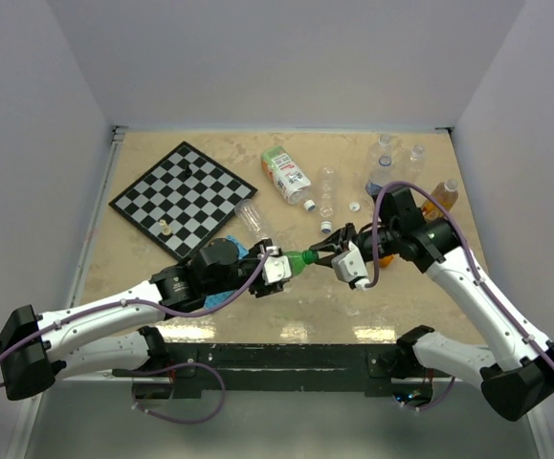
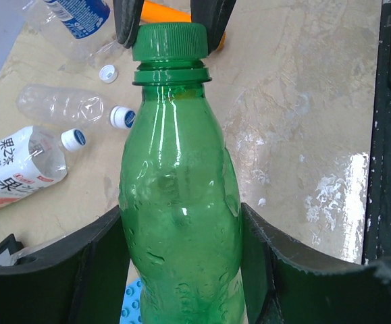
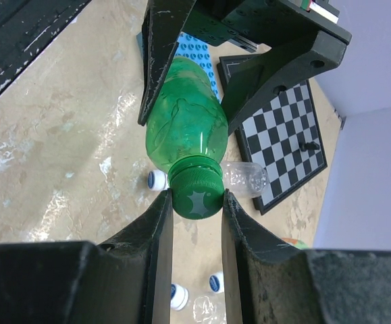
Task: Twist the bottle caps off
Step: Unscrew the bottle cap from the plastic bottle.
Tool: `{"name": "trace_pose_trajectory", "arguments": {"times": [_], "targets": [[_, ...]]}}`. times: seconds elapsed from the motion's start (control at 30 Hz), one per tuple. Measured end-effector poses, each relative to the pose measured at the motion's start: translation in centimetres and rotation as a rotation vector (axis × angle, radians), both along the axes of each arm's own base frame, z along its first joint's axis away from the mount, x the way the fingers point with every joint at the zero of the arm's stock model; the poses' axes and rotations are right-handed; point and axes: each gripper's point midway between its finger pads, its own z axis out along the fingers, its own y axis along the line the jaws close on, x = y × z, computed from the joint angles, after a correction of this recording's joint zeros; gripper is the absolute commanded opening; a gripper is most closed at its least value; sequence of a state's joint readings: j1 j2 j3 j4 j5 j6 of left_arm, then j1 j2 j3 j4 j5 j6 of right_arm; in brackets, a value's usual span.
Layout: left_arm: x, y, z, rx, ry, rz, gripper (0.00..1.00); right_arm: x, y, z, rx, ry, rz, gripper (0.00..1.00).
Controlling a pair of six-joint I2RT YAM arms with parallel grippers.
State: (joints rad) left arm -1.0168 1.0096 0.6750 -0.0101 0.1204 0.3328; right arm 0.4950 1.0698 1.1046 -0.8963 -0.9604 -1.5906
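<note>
A green plastic bottle (image 1: 299, 259) hangs level above the table between my two arms. My left gripper (image 2: 179, 223) is shut on its body (image 2: 178, 202), a finger pressed on each side. Its green cap (image 2: 169, 42) sits on the neck, pointing at the right arm. My right gripper (image 3: 196, 202) is shut on that green cap (image 3: 196, 196), with both fingertips against its ribbed rim. In the top view the right gripper (image 1: 326, 254) meets the left gripper (image 1: 278, 266) at the table's middle. Other capped bottles lie behind: a clear one (image 2: 60, 104) and a labelled one (image 2: 13, 165).
A chessboard (image 1: 183, 198) with a few pieces lies at the back left. A labelled bottle (image 1: 286, 174), clear bottles (image 1: 326, 191) and a loose white cap (image 1: 354, 206) lie behind the grippers. More bottles stand at the back right (image 1: 391, 158). A blue studded plate (image 1: 224, 292) lies under the left wrist.
</note>
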Motion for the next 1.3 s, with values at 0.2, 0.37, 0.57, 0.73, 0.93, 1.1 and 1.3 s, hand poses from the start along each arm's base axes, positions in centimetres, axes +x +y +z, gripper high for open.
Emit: {"name": "trace_pose_trajectory", "arguments": {"times": [0.2,0.37,0.57,0.73,0.93,1.1,1.3], "targets": [[-0.3,-0.3,0.1,-0.007,0.006,-0.025,0.08,-0.5,-0.4,0.0,0.028,0.009,-0.011,0.09],[-0.4,-0.6,0.2,-0.015,0.005,-0.034,0.08,-0.6,-0.7,0.3,0.053,0.053,-0.034,0.30],[-0.2,-0.5,0.1,-0.009,0.009,-0.021,0.08,-0.3,-1.3,1.0,0.079,0.111,-0.096,0.59],[0.0,0.3,-0.9,0.033,0.032,0.005,0.08,-0.2,-2.4,1.9,0.102,0.119,-0.165,0.69],[0.0,0.3,-1.0,0.036,0.032,0.009,0.08,-0.4,-3.2,2.6,0.117,0.111,-0.196,0.71],[0.1,0.4,-1.0,0.039,0.031,0.015,0.08,-0.6,-3.7,2.8,0.128,0.143,-0.233,0.70],[0.6,0.7,-1.1,0.047,0.022,0.047,0.08,-0.3,-3.5,3.2,0.179,0.344,-0.352,0.71]]}}
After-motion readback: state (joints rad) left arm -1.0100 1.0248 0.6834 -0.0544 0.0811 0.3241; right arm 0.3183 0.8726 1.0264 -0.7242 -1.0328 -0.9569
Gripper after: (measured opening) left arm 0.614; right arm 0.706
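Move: The green bottle's cap is already between the right fingertips, right at that hand's point. From the left hand, which grips the bottle's body, the cap lies roughly 8 cm to the right, 3 cm ahead and 5 cm higher. On the table some 20 cm below the right hand, the small clear bottle lies about 26 cm ahead and 6 cm to the right, the orange club 15 cm ahead and 23 cm to the right, and the blue studded plate 4 cm ahead and 20 cm to the left. With its twist already done, the right hand keeps its pinch on the green cap for a short while, both hands drifting less than a centimetre back and to the right, then spreads its fingers wide, lets go and draws off about 4 cm to the right and 3 cm up, away from the cap. Late on its wrist begins rolling back for another grip, some 25 degrees clockwise as one faces the cap, while the left hand keeps its hold on the bottle and sinks about 1 cm. ##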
